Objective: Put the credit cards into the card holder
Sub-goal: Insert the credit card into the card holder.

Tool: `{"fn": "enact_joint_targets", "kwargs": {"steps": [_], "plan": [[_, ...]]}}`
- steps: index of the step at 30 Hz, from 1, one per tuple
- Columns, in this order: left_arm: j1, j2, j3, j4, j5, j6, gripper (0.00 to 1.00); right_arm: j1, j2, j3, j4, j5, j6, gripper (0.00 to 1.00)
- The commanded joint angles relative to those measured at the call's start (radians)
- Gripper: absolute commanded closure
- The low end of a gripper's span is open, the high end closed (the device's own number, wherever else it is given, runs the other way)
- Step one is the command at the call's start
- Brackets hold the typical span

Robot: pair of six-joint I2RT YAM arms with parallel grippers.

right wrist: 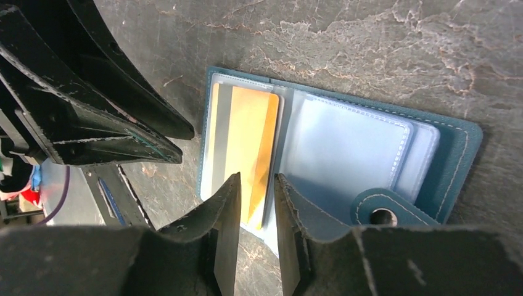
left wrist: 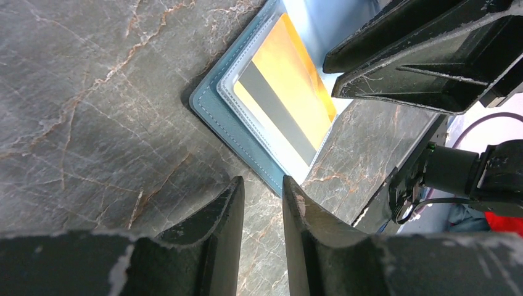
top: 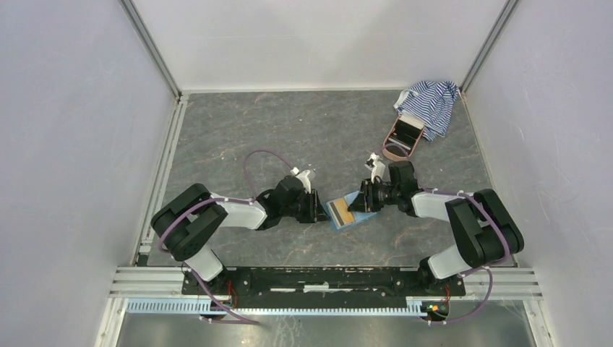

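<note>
The teal card holder (top: 356, 219) lies open and flat on the table between the two arms. A tan-gold credit card (top: 340, 212) with a dark stripe sits in its left clear sleeve (left wrist: 287, 92). My left gripper (top: 318, 210) is just left of the holder (left wrist: 228, 123), low over the table. Its jaws (left wrist: 264, 185) stand a little apart with only table between them. My right gripper (top: 365, 202) hovers over the holder's middle. It is open (right wrist: 256, 182), with the gold card (right wrist: 250, 142) lying just beyond the tips and nothing held. The other sleeves look bare.
A pink oval case (top: 403, 137) and a blue-white striped cloth (top: 430, 105) lie at the back right. The holder's snap tab (right wrist: 379, 213) lies beside my right finger. White walls enclose the table on three sides.
</note>
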Motion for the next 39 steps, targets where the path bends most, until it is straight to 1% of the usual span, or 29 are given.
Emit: {"fn": "enact_joint_targets", "kwargs": {"steps": [1, 2, 3, 5, 6, 7, 8, 16, 21, 27, 31, 39], "plan": [[-0.002, -0.055, -0.009, -0.017, -0.025, -0.003, 0.64, 0.008, -0.043, 0.038, -0.016, 0.043, -0.060, 0.68], [-0.002, -0.060, -0.010, -0.019, -0.027, -0.003, 0.64, 0.008, -0.048, 0.040, -0.018, 0.047, -0.062, 0.71], [-0.002, -0.062, -0.011, -0.020, -0.028, -0.003, 0.64, 0.008, -0.050, 0.040, -0.017, 0.052, -0.066, 0.75], [-0.002, -0.063, -0.010, -0.020, -0.029, -0.004, 0.64, 0.012, -0.049, 0.044, -0.017, 0.060, -0.076, 0.89], [-0.002, -0.061, -0.009, -0.020, -0.030, -0.005, 0.64, 0.015, -0.046, 0.046, -0.017, 0.063, -0.080, 0.94], [-0.002, -0.058, -0.008, -0.020, -0.031, -0.005, 0.65, 0.020, -0.040, 0.049, -0.017, 0.063, -0.086, 0.98], [-0.002, -0.055, -0.010, -0.019, -0.029, -0.006, 0.65, 0.024, -0.034, 0.055, -0.024, 0.067, -0.093, 1.00], [-0.002, -0.048, -0.015, -0.005, -0.025, -0.014, 0.66, 0.055, -0.002, 0.090, -0.085, 0.154, -0.158, 1.00], [-0.002, -0.023, -0.017, 0.022, -0.012, -0.020, 0.66, 0.071, 0.010, 0.097, -0.105, 0.178, -0.179, 1.00], [-0.002, 0.018, -0.023, 0.057, 0.001, -0.031, 0.66, 0.103, 0.029, 0.110, -0.112, 0.154, -0.185, 1.00], [-0.002, 0.038, -0.032, 0.077, 0.004, -0.035, 0.66, 0.111, 0.014, 0.111, -0.111, 0.154, -0.194, 1.00], [-0.002, 0.046, -0.044, 0.095, 0.005, -0.040, 0.66, 0.146, 0.002, 0.117, -0.117, 0.145, -0.220, 1.00]]}}
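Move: Under the right hand's fingertips, about 1 cm down, is the inner edge of the yellow credit card. The card's middle lies some 3 cm to that hand's left, level with it. The holder's clear pocket is centred about 4 cm to the hand's right and 1 cm farther out, the clasp strap about 4 cm right and 1 cm back. From the left hand, the card lies roughly 5 cm right, 1 cm ahead and 1 cm lower. Closing its part-open fingers completely, the right hand first edges forward and slightly up, then sinks a bit over 1 cm onto the card's inner edge and nudges left about 1 cm, towards the left hand, tipping its fingers roughly 10 degrees more steeply down. The left hand lifts just under 1 cm, then comes back down at the holder's outer edge, fingers still part-open. ##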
